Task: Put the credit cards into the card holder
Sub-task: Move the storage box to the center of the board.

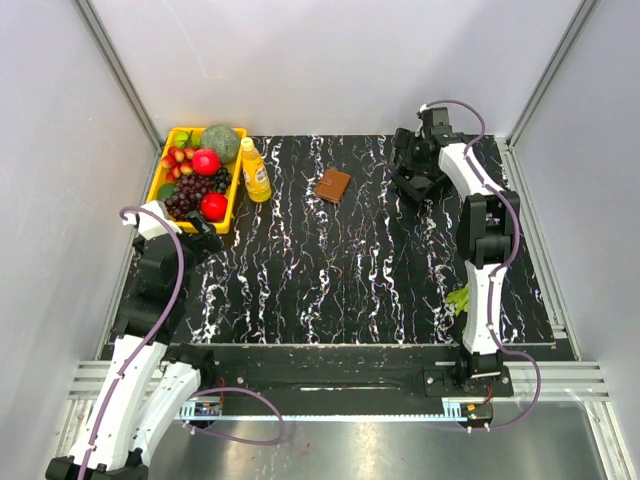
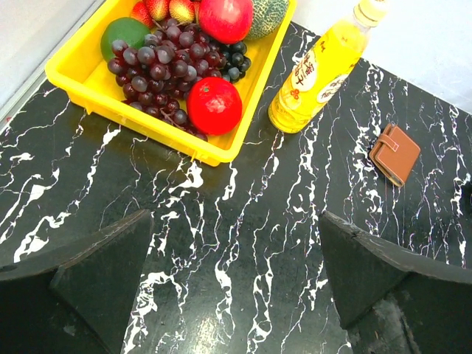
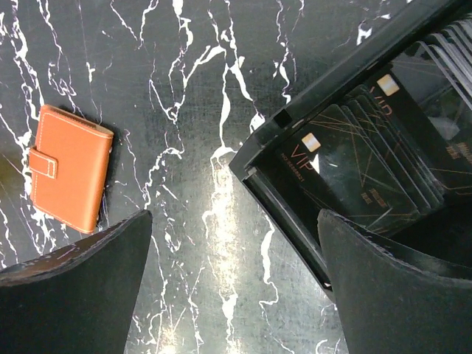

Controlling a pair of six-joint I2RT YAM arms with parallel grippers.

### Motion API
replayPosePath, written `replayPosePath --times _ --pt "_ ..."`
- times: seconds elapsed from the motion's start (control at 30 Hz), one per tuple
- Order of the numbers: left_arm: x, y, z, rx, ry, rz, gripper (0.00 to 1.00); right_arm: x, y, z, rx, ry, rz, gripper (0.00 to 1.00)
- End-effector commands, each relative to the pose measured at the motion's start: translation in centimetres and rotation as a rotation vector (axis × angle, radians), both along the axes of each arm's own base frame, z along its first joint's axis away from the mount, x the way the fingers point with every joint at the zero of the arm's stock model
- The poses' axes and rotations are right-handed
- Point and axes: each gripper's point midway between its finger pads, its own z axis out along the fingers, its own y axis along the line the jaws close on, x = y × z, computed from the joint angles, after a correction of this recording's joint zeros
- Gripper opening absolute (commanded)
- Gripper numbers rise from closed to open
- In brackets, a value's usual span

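Observation:
The card holder (image 1: 333,185) is a small brown leather wallet, snapped shut, lying flat on the black marble table at the back middle. It also shows as the card holder (image 2: 394,153) and the card holder (image 3: 70,167). The credit cards (image 3: 369,162) are black VIP cards fanned inside a black plastic box (image 3: 287,199). My right gripper (image 3: 236,284) hangs open above the table between the wallet and the box's near corner, holding nothing; from above the right gripper (image 1: 418,172) sits at the back right. My left gripper (image 2: 236,276) stands open and empty over bare table, seen from above as the left gripper (image 1: 200,233).
A yellow tray (image 1: 158,175) of fruit stands at the back left, with its rim (image 2: 133,122) close ahead of the left gripper. A yellow bottle (image 1: 255,170) stands beside it, also seen as the bottle (image 2: 318,70). A small green object (image 1: 458,297) lies by the right arm.

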Motion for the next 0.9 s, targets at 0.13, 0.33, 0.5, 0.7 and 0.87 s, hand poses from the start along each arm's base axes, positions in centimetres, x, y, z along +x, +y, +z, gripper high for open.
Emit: replayPosePath --times 0.13,0.33,0.5,0.7,0.87 --pt "0.3 -0.3 0.7 0.0 -0.031 -0.02 0.99 1.0 1.3 -1.4 0.017 -0.021 0.125 0.99" --pt "0.3 -0.4 0.4 -0.001 -0.024 -0.023 0.99 -0.9 1.7 -2.8 0.014 0.008 0.182 1.0" --pt "0.5 -0.7 0.4 -0.011 -0.026 -0.033 0.99 -4.7 1.2 -4.0 -0.019 0.055 0.224 0.99" --pt "0.7 -1.3 0.2 -0.033 -0.016 -0.059 0.99 -10.1 0.8 -2.8 -0.035 0.077 0.255 0.99" --pt "0.9 -2.0 0.2 -0.054 -0.021 -0.088 0.99 -15.1 1.3 -1.4 -0.058 0.07 0.302 0.99"
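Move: The black storage box lies with its middle about 6 cm to the right hand's right, roughly level with it fore and aft and some 8 cm below; its left corner is close to the open fingers. The brown card holder lies about 14 cm to this hand's left, also level with it, 9 cm down. From the left hand, the storage box is roughly 27 cm ahead, 46 cm to the right and 22 cm lower. The open right hand sinks about 6 cm, then draws back 13 cm, dragging the storage box along. ##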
